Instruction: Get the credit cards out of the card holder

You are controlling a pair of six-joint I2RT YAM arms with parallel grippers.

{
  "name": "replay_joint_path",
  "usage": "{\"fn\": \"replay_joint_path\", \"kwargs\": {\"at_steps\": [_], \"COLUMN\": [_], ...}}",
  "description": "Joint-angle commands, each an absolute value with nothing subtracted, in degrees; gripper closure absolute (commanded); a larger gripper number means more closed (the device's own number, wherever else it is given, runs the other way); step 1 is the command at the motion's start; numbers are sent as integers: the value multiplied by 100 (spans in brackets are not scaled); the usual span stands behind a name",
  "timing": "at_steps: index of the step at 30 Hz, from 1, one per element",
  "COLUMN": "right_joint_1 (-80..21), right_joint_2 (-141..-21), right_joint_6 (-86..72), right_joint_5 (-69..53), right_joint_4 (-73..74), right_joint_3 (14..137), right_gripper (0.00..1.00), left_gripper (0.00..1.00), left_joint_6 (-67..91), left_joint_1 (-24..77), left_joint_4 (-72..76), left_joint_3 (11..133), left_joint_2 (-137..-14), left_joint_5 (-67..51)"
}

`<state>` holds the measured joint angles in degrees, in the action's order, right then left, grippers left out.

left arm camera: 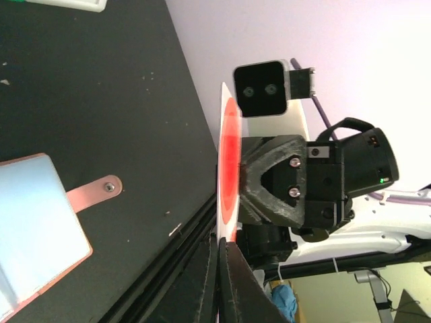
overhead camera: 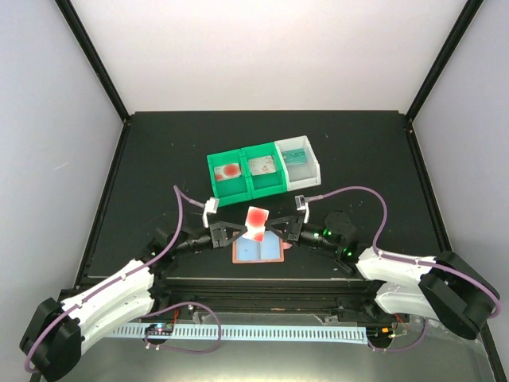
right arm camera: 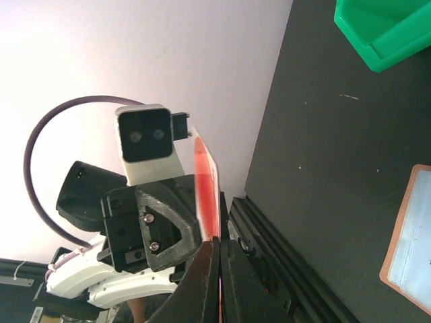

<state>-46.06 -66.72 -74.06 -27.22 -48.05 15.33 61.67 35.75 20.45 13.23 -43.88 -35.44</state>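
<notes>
The card holder (overhead camera: 253, 251) lies open on the black table, pale blue inside with a salmon border; it also shows in the left wrist view (left arm camera: 34, 229) and at the right edge of the right wrist view (right arm camera: 411, 235). A white credit card with a red mark (overhead camera: 256, 216) is held upright above it. My left gripper (overhead camera: 244, 231) is shut on the card's left lower edge (left arm camera: 229, 168), and my right gripper (overhead camera: 271, 229) is shut on its right lower edge (right arm camera: 205, 188). Whether other cards remain in the holder cannot be told.
Two green trays (overhead camera: 231, 190) and a white tray (overhead camera: 307, 177) stand in a row behind the holder, each with a card inside; the white one holds a teal card (overhead camera: 297, 156). A green tray corner (right arm camera: 384, 27) shows in the right wrist view.
</notes>
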Motion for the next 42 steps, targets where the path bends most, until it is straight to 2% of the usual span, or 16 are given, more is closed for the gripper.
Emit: {"fn": "replay_joint_path", "kwargs": {"at_steps": [1,3,7,10,15,21,26,39,40,42], "right_joint_1": [-4649,-4646,-4606,-4584,-4507,-4458,-4437,-4429,-4430,-4419], "right_joint_2": [-6650,-6597,-6252,-5809,-5198,-5212,-5379,-5861,-5888,-5895], "right_joint_6": [-7293,-7114,-6387,-5333,-3747,-2600,-2146,-1916,-1920,-1949], "right_joint_5": [-2857,-2924,-3142,-3196,-2944,-2967,-3224,-3914,-3933,-3981], "right_joint_4": [-4951,-4773,-3818,-2424,141,1779,2211,2089,2072,1987], "right_joint_3": [1591,1639,1861,2237,3007,4029,4427,4544,4544,4530], "right_gripper": [99,99,84,78,78,77,73,68,68,75], "left_gripper": [98,98,98,98,98,98,98,98,98,98], "left_joint_6": [6117,6086,5894,5532,5107,4375,4015,3931,3929,3921], "left_joint_1": [3600,3602,3604,3595,3591,3595,3593,3593,3598,3595], "left_joint_4": [2347,2335,2082,1444,805,-204,-584,-485,-484,-486], "left_joint_3": [1344,1353,1398,1522,1740,2201,2428,2397,2399,2399], "left_joint_2": [-4364,-4339,-4192,-4020,-3735,-3554,-3560,-3562,-3560,-3555], "left_joint_5": [-3711,-3754,-3877,-3994,-4322,-4581,-4873,-5063,-5070,-5088]}}
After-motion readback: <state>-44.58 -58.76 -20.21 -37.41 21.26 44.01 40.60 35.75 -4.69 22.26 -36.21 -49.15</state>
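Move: Both hands pinch the card by opposite edges: its middle lies about 3 cm right and 2 cm ahead of the left hand, and 3 cm left and 1 cm ahead of the right. From the left hand, the open card holder is roughly 4 cm ahead, 4 cm right and 16 cm below; the green box is some 30 cm ahead, level sideways, 15 cm below. The left hand draws the pinched card back about 5 cm; the right lets go, rises, then sinks back. ##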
